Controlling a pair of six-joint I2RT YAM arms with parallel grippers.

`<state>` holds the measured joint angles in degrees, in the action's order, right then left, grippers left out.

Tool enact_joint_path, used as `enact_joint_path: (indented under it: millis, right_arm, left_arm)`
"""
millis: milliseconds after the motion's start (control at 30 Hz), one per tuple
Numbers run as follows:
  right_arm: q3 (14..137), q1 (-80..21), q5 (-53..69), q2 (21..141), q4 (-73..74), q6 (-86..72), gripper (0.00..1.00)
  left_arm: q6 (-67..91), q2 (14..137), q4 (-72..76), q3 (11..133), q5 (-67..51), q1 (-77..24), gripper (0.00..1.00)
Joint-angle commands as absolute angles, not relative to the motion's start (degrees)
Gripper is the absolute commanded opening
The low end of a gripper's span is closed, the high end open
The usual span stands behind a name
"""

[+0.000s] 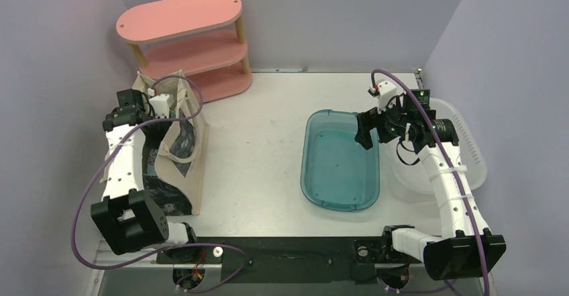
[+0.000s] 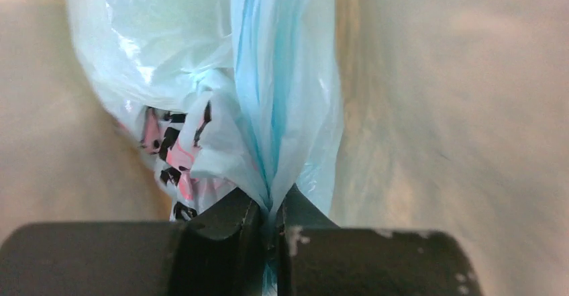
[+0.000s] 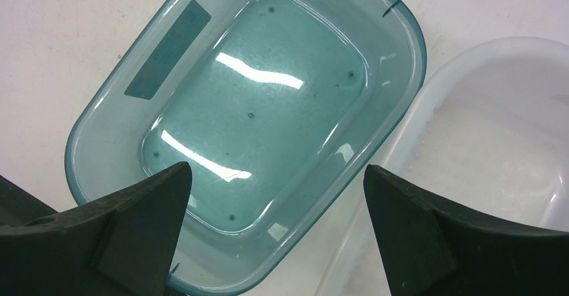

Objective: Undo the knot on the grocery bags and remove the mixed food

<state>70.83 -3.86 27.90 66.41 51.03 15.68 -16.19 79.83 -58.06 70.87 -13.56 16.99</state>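
The grocery bag [image 2: 221, 74], thin light blue plastic with dark and pinkish print low on its left, fills the left wrist view between beige cloth walls. My left gripper [image 2: 272, 205] is shut on a gathered blue fold of it. In the top view the left gripper [image 1: 156, 105] reaches down into the mouth of the beige tote [image 1: 184, 175], and the bag itself is hidden there. The mixed food is out of view. My right gripper [image 3: 275, 178] hangs open and holds nothing above the teal tub [image 3: 168, 54], near the tub's right rim [image 1: 339, 205].
A white tub [image 1: 470, 148] sits right of the teal one, under the right arm, and shows in the right wrist view as the white tub [image 3: 510, 108]. A pink three-tier shelf [image 1: 184, 34] stands at the back left, behind the tote.
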Motion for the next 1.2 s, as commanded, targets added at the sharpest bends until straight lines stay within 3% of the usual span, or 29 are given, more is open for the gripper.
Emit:
enact_joint_path:
  millis: [0,467,700,1033,1167]
  right_arm:
    - [71.45,-4.22,27.92,64.89,48.96,15.27,0.96]
    - [72.5,-4.31,29.29,65.23,48.95,14.37,0.96]
    - [73.1,-4.25,29.82,65.35,48.9,14.09,0.96]
    - [73.78,-4.37,29.98,65.48,48.87,13.59,0.96]
    - [73.33,-4.38,30.16,65.39,48.74,13.41,0.96]
  left_arm:
    - [-14.23,73.89,-57.71,81.89,-15.93,18.25,0.0]
    - [-8.75,80.11,-67.98,122.48,-20.43,22.94,0.0]
    - [1.87,87.98,-63.82,147.01,-31.24,22.57,0.0]
    - [15.47,89.95,-45.04,146.56,-40.12,8.63,0.0]
    - [11.49,89.21,-46.42,138.28,-41.17,-5.3,0.0]
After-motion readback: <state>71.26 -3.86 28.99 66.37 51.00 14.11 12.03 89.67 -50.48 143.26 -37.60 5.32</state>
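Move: Deep inside the open canvas bag, the left fingers already pinch the light blue grocery bag by its gathered neck, its bulk about 7 cm below and 4 cm ahead, 2 cm to the left. The teal bin lies some 50 cm to the hand's right, level with it fore and aft, 12 cm lower; the pink shelf stands about 28 cm ahead and 6 cm right, at hand height. From the right hand, the bin is roughly 2 cm ahead, 7 cm left and 20 cm below. Hoisting the grocery bag by its neck, the left hand rises fast and nearly straight up out of the canvas bag, some 43 cm in all, while the wrist tips the fingers up by about 60 degrees from steeply down towards level. Near the top it swings right about 15 cm, turning a little clockwise towards the teal bin's side, the fingers keeping their pinch throughout. ##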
